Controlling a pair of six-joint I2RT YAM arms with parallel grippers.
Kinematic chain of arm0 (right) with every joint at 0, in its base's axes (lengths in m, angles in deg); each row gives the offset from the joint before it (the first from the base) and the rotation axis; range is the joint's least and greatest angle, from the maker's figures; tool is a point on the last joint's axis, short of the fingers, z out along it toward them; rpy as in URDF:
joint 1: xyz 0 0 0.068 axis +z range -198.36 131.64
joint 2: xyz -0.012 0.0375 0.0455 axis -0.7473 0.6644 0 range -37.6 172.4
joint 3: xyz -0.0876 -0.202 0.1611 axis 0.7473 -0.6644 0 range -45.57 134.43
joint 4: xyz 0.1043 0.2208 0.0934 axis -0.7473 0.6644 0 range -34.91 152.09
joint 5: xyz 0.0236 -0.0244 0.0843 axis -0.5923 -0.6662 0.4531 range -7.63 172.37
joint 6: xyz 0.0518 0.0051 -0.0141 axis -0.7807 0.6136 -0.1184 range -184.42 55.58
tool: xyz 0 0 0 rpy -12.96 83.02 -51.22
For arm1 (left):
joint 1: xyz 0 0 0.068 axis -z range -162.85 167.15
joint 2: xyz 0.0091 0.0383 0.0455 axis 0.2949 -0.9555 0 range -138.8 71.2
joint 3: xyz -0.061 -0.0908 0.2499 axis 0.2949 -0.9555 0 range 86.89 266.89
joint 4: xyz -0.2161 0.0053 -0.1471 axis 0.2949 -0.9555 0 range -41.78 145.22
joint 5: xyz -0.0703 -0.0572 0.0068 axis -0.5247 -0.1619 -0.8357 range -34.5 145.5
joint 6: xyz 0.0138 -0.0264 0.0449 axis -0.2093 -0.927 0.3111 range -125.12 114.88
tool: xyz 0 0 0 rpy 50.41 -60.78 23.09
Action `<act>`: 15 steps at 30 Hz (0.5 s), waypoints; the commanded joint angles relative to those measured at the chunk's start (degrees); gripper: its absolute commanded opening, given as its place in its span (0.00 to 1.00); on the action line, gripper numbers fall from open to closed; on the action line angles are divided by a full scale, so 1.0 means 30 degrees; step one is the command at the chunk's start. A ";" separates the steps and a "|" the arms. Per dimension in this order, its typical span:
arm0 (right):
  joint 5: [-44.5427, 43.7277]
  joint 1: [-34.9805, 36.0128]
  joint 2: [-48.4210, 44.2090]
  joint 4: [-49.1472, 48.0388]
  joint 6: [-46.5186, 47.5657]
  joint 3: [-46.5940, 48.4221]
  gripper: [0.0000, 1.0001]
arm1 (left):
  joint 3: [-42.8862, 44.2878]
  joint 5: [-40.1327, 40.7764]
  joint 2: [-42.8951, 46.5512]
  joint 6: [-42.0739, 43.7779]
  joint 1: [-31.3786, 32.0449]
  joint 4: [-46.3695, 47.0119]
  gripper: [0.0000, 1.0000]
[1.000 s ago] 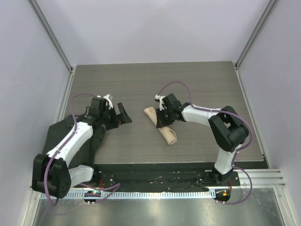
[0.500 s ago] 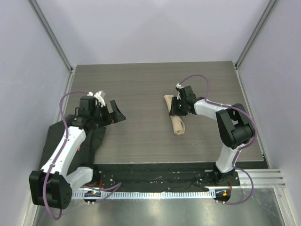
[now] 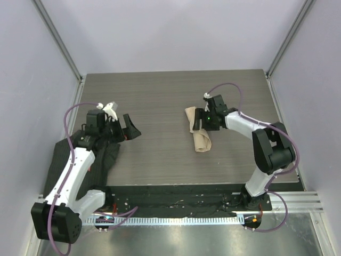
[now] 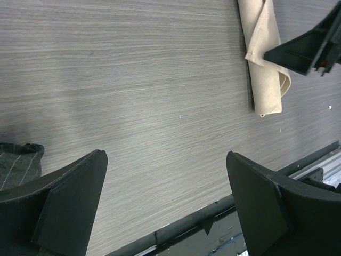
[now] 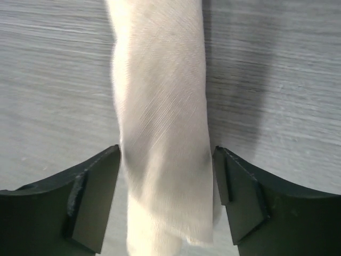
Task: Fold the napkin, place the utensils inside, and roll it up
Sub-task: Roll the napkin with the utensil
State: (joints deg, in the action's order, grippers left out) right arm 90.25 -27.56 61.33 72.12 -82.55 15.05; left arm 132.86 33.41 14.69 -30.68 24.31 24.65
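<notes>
The napkin [image 3: 198, 130] lies as a beige roll on the wooden table [image 3: 160, 101], right of centre, its length running near to far. My right gripper [image 3: 199, 122] stands open astride the roll's far half. In the right wrist view the napkin [image 5: 160, 106] fills the space between the fingertips, and the right gripper [image 5: 166, 160] is not squeezing it. My left gripper [image 3: 133, 128] hangs open and empty at the left, well away from the roll. The left wrist view shows the left gripper [image 4: 165, 157] over bare wood, with the napkin [image 4: 266, 58] at the upper right. The utensils are hidden.
A dark ribbed cloth [image 3: 104, 160] lies at the table's near left corner under the left arm; a corner of the dark cloth [image 4: 18, 160] shows in the left wrist view. A black strip [image 3: 176, 189] runs along the near edge. Walls enclose three sides.
The right gripper carried the roll to the right, turned it more near-to-far, and then opened its jaws around it. The left arm drew back to the left, still open.
</notes>
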 commanded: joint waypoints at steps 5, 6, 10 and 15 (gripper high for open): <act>0.2149 -0.0165 -0.6693 -0.0229 0.0945 0.0071 0.98 | 0.0730 -0.0051 0.1811 0.0785 -0.0189 0.0783 1.00; 0.2033 -0.0194 -0.7337 -0.0346 0.1062 -0.0165 0.98 | 0.0671 0.0066 0.2077 0.0873 -0.0189 0.0843 1.00; 0.0776 -0.0165 -1.0735 -0.1720 0.1268 -0.2593 0.98 | 0.0174 0.0593 0.3629 0.1430 -0.0189 0.1428 1.00; -0.1565 -0.0165 -1.5248 -0.3861 0.1385 -0.6491 0.98 | -0.0704 0.1412 0.6144 0.1314 -0.0189 0.2481 1.00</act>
State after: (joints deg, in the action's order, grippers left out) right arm 91.78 -27.91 21.40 65.50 -79.49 2.02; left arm 132.53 35.14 28.44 -27.99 24.13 27.12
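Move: The rolled napkin lies right under the open right gripper, one finger down each side. Its middle is roughly 3 cm below the hand point, about 1 cm back and 1 cm to the left, and nothing else stands close. From the raised left gripper, the napkin is some 24 cm to the right, about 7 cm farther out and 15 cm lower. Lift the right gripper straight up off the rolled napkin, about 18 cm and fast, spreading the fingers to fully open and tipping them up and outward by some 30 degrees. Near the top, ease it back towards the base. Meanwhile raise the open, empty left gripper a little, tilting its fingers up too. ##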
